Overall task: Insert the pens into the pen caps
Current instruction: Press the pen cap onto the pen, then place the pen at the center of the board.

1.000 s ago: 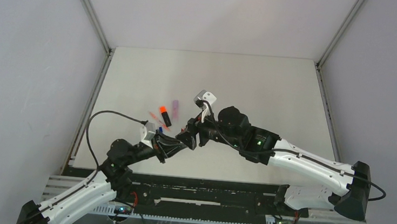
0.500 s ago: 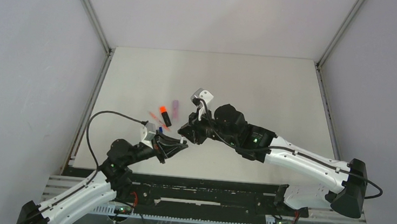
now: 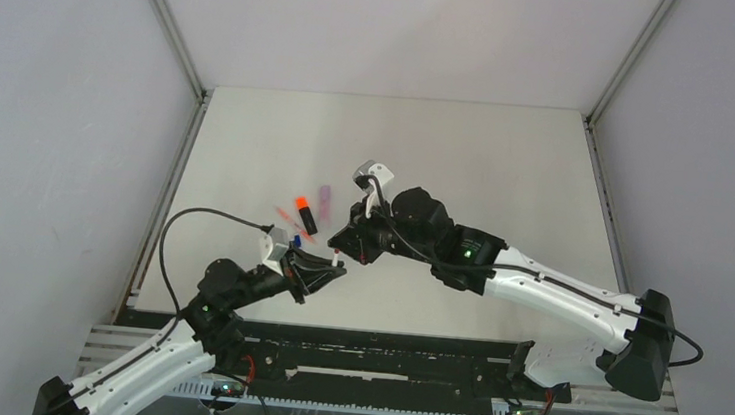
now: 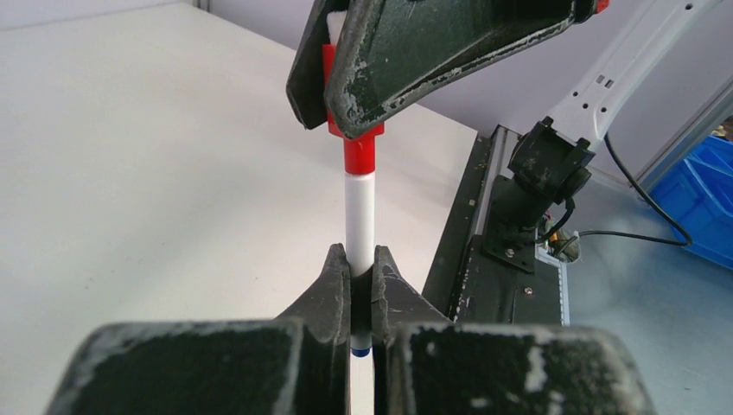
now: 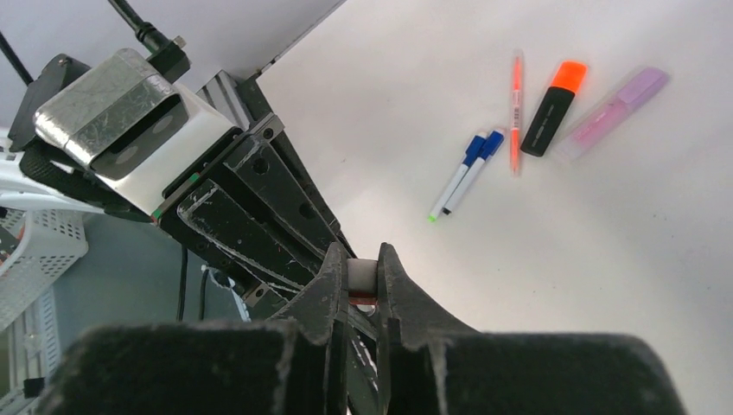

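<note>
My left gripper point(image 4: 360, 264) is shut on a thin white pen point(image 4: 360, 216), held above the table near its front left. The pen's far end carries a red pen cap point(image 4: 359, 156). My right gripper point(image 5: 359, 259) is shut on that cap, and its fingers point(image 4: 432, 52) stay a short way off the left gripper's. On the table beyond them lie a black highlighter with an orange cap point(image 5: 550, 111), a lilac highlighter point(image 5: 615, 111), a thin orange-red pen point(image 5: 517, 112) and two thin white pens with blue ends point(image 5: 467, 173).
The table's left rail point(image 3: 168, 200) runs well away from the lying pens. The black mounting rail point(image 3: 381, 354) with the arm bases sits along the near edge, just below both grippers. A blue bin point(image 4: 700, 199) stands off the table.
My right gripper moved left onto the end of the pen held by the left gripper and went from open to shut on the red cap. The left gripper stayed put.
</note>
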{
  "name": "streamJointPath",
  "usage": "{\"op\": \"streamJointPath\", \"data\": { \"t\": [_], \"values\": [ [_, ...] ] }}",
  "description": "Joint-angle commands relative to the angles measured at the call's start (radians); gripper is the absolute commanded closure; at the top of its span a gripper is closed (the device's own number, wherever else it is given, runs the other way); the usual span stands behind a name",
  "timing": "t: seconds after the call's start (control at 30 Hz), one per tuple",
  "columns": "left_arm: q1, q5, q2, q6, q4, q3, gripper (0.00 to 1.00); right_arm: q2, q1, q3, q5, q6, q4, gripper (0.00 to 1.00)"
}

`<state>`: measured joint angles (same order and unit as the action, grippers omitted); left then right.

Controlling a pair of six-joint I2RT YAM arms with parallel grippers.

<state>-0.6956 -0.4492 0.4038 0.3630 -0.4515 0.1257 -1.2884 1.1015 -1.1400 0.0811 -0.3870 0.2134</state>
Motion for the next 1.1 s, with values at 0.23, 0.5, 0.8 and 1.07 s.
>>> {"op": "streamJointPath", "data": {
  "t": [0.23, 0.5, 0.8, 1.07],
  "values": [
    [0.002, 0.214, -0.096, -0.030, -0.036, 0.156, 1.00, -0.107, 0.038, 0.035, 0.129, -0.193, 0.219, 1.00],
    [0.024, 0.188, -0.083, 0.018, -0.059, 0.209, 1.00, -0.126, 0.061, 0.101, 0.199, -0.221, 0.228, 1.00],
    [0.134, 0.022, -0.057, 0.191, -0.241, 0.212, 1.00, -0.147, 0.088, 0.167, 0.351, -0.157, 0.242, 1.00],
    [0.205, 0.010, -0.034, 0.235, -0.276, 0.201, 1.00, -0.161, 0.114, 0.215, 0.412, -0.168, 0.240, 1.00]
  ]
}}
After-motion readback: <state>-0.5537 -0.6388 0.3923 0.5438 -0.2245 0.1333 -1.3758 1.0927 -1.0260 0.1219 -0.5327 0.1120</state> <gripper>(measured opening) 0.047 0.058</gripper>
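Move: The pen stands upright in the left fingers, the middle of its white barrel about 6 cm straight below the right hand, which already pinches the red pen cap on its top. From the left hand that cap is some 6 cm straight above. On the table about 25 cm below the right hand lie two blue-capped markers, roughly 14 cm ahead and 10 cm to its left, and the black highlighter, some 24 cm ahead and 9 cm left. The red pen cap, kept pinched in the right fingers, is carried down against the pen about 6 cm, tipping some 10 degrees. The left hand keeps its grip on the barrel and sinks about 4 cm under it, easing slightly back late on as it rolls nearly 20 degrees, top going forward. Both grippers stay shut, and the right hand closes in on the left. ##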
